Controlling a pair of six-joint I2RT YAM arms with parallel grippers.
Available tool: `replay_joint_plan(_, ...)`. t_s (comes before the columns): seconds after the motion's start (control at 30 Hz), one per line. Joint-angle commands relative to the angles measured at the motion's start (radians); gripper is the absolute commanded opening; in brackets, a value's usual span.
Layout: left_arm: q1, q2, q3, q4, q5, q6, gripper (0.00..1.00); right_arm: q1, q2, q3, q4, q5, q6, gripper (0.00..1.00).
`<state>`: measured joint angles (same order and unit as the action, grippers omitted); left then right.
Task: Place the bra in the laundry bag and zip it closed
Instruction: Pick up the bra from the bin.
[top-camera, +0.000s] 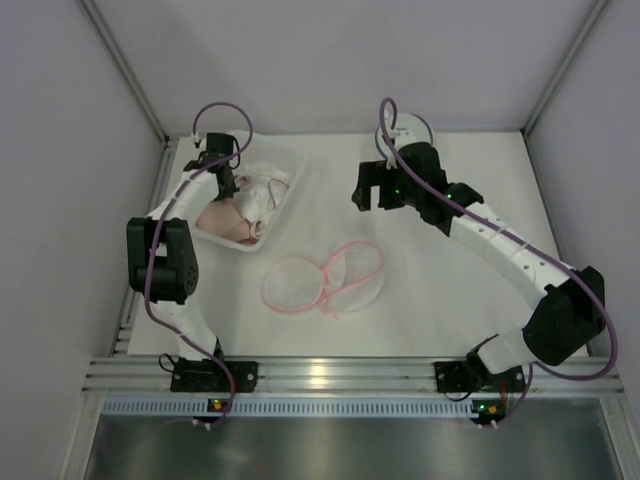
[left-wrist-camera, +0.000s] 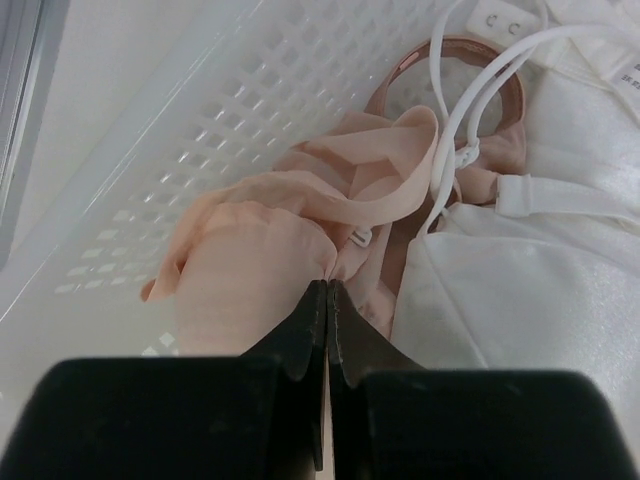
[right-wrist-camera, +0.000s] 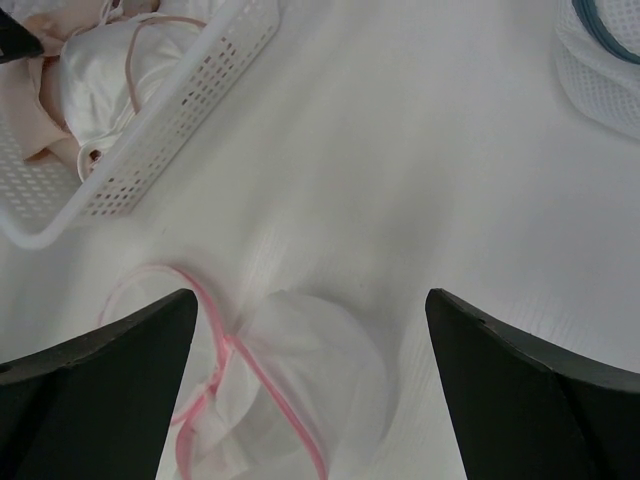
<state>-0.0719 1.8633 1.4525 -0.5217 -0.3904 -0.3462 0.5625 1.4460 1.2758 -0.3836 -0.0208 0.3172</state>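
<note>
A peach bra lies crumpled in a white perforated basket at the back left of the table. My left gripper reaches down into the basket, its jaws shut together with a fold of the peach fabric pinched at the tips. The laundry bag, white mesh with a pink zipper edge, lies open and flat in the middle of the table. My right gripper hovers wide open above the bag's far side, holding nothing.
A white bra with thin straps lies beside the peach one in the basket. A second mesh bag with blue trim sits at the back of the table behind the right arm. Grey walls enclose the table on three sides.
</note>
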Motion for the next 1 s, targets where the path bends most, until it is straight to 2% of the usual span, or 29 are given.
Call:
replay_joint_plan(0.0,0.004,-0.145,0.003,0.002,0.01,-0.002,0.0,-0.012,-0.042,0.007,0.069,-0.014,0.006,0.99)
replay_joint_plan(0.13,-0.002,-0.263,0.023,0.0,0.077,0.044,0.0,-0.013,-0.03,0.017,0.143,-0.091,0.035,0.99)
replay_joint_plan(0.27,-0.054,-0.372,0.054,-0.009,0.071,0.087,0.0,-0.013,0.002,0.04,0.247,-0.155,0.092,0.99)
replay_joint_plan(0.43,-0.123,-0.435,0.141,-0.035,0.054,0.121,0.0,-0.009,0.071,0.097,0.342,-0.249,0.125,0.98)
replay_joint_plan(0.63,-0.178,-0.446,0.236,-0.037,0.088,0.15,0.0,-0.003,0.135,0.089,0.589,-0.338,0.106,0.99)
replay_joint_plan(0.83,-0.178,-0.417,0.315,-0.034,0.07,0.159,0.0,0.0,0.24,0.168,0.649,-0.392,0.166,0.98)
replay_joint_plan(0.97,-0.178,-0.386,0.423,-0.035,0.068,0.173,0.0,0.007,0.261,0.172,0.669,-0.387,0.178,0.98)
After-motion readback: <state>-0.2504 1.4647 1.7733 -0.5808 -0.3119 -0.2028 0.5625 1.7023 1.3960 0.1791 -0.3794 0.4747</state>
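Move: My left hand already has the beige bra pinched in the bin; the bra's bulk lies about 3 cm back, 2 cm left and 3 cm below those fingertips. The white bra lies level with them in reach, about 6 cm to the right and 3 cm lower. The laundry bag with the pink trim is roughly 17 cm back, 20 cm right and 7 cm lower. From my open right hand the beige bra is some 4 cm ahead, 27 cm left and 15 cm below. Keeping the beige bra clamped in shut fingers, I pull my left hand quickly up about 30 cm from the bin, then also drift it right by some 8 cm while the wrist tips the fingers up about 35 degrees and turns a little clockwise. My right hand, fingers wide open, swings left and up towards the bin, edging forward and rolling its left side up. ##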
